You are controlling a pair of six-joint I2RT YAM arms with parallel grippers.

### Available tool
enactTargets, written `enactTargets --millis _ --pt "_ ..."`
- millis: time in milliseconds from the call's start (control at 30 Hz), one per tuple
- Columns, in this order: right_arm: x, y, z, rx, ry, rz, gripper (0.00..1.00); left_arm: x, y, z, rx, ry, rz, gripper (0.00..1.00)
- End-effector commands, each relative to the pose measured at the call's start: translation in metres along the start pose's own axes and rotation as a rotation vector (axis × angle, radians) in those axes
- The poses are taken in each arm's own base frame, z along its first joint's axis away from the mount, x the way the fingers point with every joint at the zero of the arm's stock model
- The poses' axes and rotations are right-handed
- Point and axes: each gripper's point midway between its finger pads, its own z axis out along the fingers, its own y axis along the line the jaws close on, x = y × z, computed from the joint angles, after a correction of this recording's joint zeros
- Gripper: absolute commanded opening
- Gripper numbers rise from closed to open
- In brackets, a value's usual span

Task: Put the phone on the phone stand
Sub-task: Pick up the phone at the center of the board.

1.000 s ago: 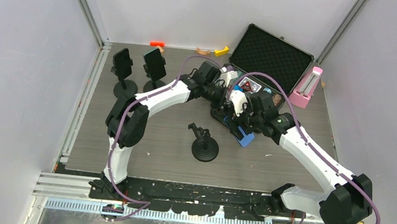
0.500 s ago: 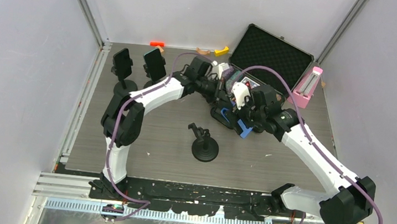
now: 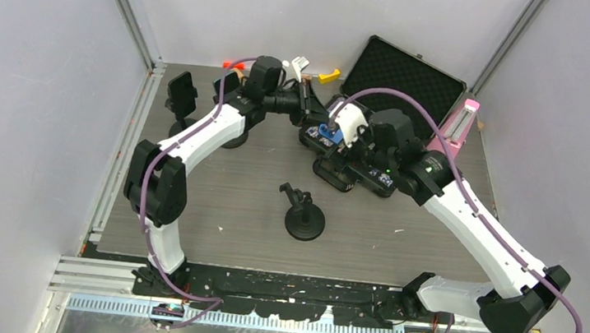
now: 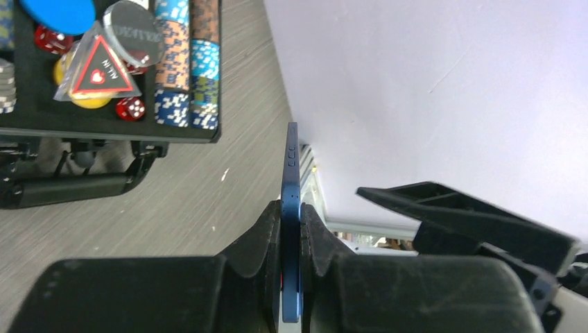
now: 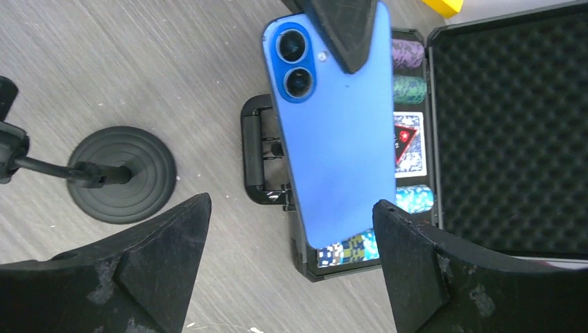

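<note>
The phone (image 5: 340, 132) is blue, with two camera lenses on its back. My left gripper (image 4: 291, 215) is shut on it, and its edge (image 4: 290, 173) shows pinched between the two pads. In the top view the phone (image 3: 328, 131) hangs above the table in front of the open case, held by the left gripper (image 3: 308, 106). My right gripper (image 5: 290, 206) is open, one finger on each side of the phone's lower end, not touching it. The empty black phone stand (image 3: 304, 217) is on the table in the middle, and appears at the left as the stand (image 5: 121, 173) in the right wrist view.
An open black case (image 3: 404, 83) with poker chips and dice (image 4: 173, 62) lies at the back right. A pink object (image 3: 456, 127) is beside it. Two more stands holding dark phones (image 3: 182, 97) (image 3: 230, 85) are at the back left. Small coloured pieces (image 3: 330, 75) lie along the back edge.
The phone has risen from low over the middle of the table toward the back, carried by the left gripper. The right jaws have spread wider. The left arm has swung back and left.
</note>
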Motion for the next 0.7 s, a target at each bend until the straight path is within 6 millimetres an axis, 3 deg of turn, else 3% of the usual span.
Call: enactTargets --millis 0,300,433,667 --pt "-0.013 -0.015 0.004 0.124 0.031 -0.123 0.91 -0.017 -0.049 -0.017 0.113 -0.071 -0.063 0.00" --pt "-0.020 -0.029 0.021 0.383 0.113 -0.316 0.76 -0.011 -0.051 -0.024 0.137 -0.066 -0.169 0.00" --pt "-0.013 -0.034 0.028 0.439 0.156 -0.350 0.68 -0.011 -0.052 -0.030 0.146 -0.072 -0.178 0.00" --pt "0.005 -0.030 0.036 0.439 0.198 -0.395 0.64 -0.010 -0.053 -0.034 0.153 -0.085 -0.194 0.00"
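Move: The blue phone, already in the left fingers and off the table, has its middle about 6 cm ahead of the open right hand and 3 cm to its left, at its height. From the left hand it is roughly 5 cm right, 1 cm back and 1 cm lower. The phone stand is some 10 cm back and 11 cm left of the right hand, 13 cm lower; the poker case is 15 cm ahead and 3 cm right, about 15 cm below it. The right hand closes in on the free end of the blue phone, first edging about 1.5 cm left and then about 4 cm forward while that leftward shift is undone, sinking some 2 cm as the wrist rolls its left side down and tips the fingers up, some 30 degrees in all, and the open fingers draw partly together without gripping. The left hand keeps its pinch on the phone and all but stays in place after a small bob up and down, turning the phone about 15 degrees for the other hand. ##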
